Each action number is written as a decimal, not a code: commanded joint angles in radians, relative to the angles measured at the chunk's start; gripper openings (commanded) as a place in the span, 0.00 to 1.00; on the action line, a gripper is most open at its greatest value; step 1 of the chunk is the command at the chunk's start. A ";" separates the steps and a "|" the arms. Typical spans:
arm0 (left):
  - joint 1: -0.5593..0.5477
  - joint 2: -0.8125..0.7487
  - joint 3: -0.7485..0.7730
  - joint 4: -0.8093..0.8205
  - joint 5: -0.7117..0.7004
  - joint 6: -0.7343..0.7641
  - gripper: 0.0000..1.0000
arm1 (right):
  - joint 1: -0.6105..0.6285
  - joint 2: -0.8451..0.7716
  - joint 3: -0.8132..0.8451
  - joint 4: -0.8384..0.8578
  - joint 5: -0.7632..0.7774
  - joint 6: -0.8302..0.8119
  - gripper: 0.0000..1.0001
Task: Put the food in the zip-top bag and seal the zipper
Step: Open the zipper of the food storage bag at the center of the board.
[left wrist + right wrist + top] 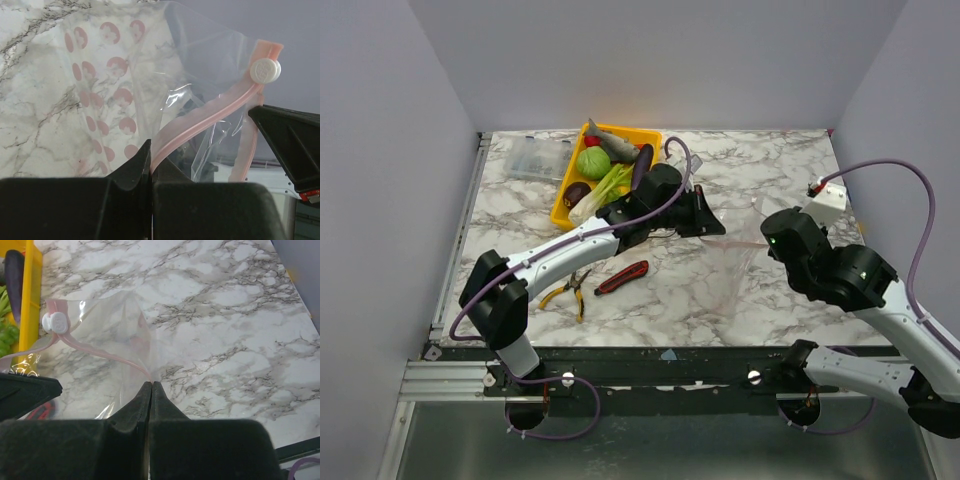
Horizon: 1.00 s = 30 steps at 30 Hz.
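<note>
The clear zip-top bag (738, 265) lies between my two grippers, its pink-dotted film (107, 75) slack over the marble. My left gripper (150, 152) is shut on the pink zipper (200, 122); the white slider (265, 70) sits near the strip's far end. In the right wrist view my right gripper (151, 385) is shut on the same zipper (95, 351), with the slider (54, 322) to its left. In the top view the left gripper (710, 222) and right gripper (767, 240) face each other. The food, including cabbage (593, 162), fish (610, 143), eggplant (642, 165) and leek (603, 192), lies in the yellow tray (563, 208).
Yellow-handled pliers (570, 290) and a red-black utility knife (622, 277) lie on the marble near the left arm. A clear hard box (538, 157) stands left of the tray. Grey walls close in the table on three sides.
</note>
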State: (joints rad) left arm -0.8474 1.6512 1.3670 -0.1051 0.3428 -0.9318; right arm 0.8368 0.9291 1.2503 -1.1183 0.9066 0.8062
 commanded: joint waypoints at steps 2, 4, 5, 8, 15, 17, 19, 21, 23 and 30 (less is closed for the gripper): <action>-0.028 -0.008 0.053 0.007 0.016 0.033 0.00 | 0.001 -0.005 0.012 -0.085 0.102 -0.034 0.01; -0.028 -0.009 0.053 0.000 0.007 0.043 0.00 | 0.001 -0.023 0.022 -0.095 0.109 -0.045 0.00; -0.028 -0.009 0.058 -0.008 0.001 0.055 0.00 | 0.001 -0.037 0.025 -0.094 0.109 -0.054 0.00; -0.028 -0.002 0.082 -0.034 0.006 0.098 0.00 | 0.000 -0.079 0.011 -0.057 0.074 -0.097 0.00; -0.041 0.014 0.126 -0.035 0.075 0.111 0.28 | 0.000 -0.097 -0.053 0.014 0.011 -0.147 0.00; -0.048 0.015 0.141 -0.042 0.087 0.123 0.45 | 0.001 -0.078 -0.029 -0.029 0.047 -0.140 0.00; -0.048 0.005 0.155 -0.071 0.078 0.150 0.56 | 0.000 -0.073 0.006 -0.076 0.078 -0.139 0.00; -0.047 -0.016 0.177 -0.126 0.047 0.197 0.67 | 0.001 -0.077 0.038 -0.122 0.104 -0.134 0.00; -0.047 -0.044 0.195 -0.176 0.040 0.249 0.74 | 0.001 -0.101 0.069 -0.129 0.101 -0.167 0.00; -0.030 -0.260 0.078 -0.261 -0.011 0.379 0.83 | 0.001 -0.108 0.202 -0.207 0.168 -0.226 0.01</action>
State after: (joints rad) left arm -0.8898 1.5776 1.5200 -0.3023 0.3748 -0.6655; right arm 0.8368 0.8150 1.3716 -1.2415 0.9848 0.6266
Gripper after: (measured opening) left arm 0.767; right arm 0.006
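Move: The food bag hangs open between the two hands, each already pinching one lip of its mouth. Its white slider sits about 6 cm ahead of the left fingers and 6 cm to their right, roughly level. From the right fingers the slider is some 8 cm ahead and 5 cm left, about level. About 20 cm below the left hand, the yellow tray lies roughly 17 cm ahead and 22 cm left, the red knife 5 cm back and 18 cm left. The bag lip in the left fingers is let go: that hand eases slightly back and up, opens wide midway, and ends about 5 cm higher and 3 cm back, tipping upward. The right hand keeps its pinch on the other lip and draws the bag about 5 cm right, rising as much late on and backing a little, away from the left hand. ##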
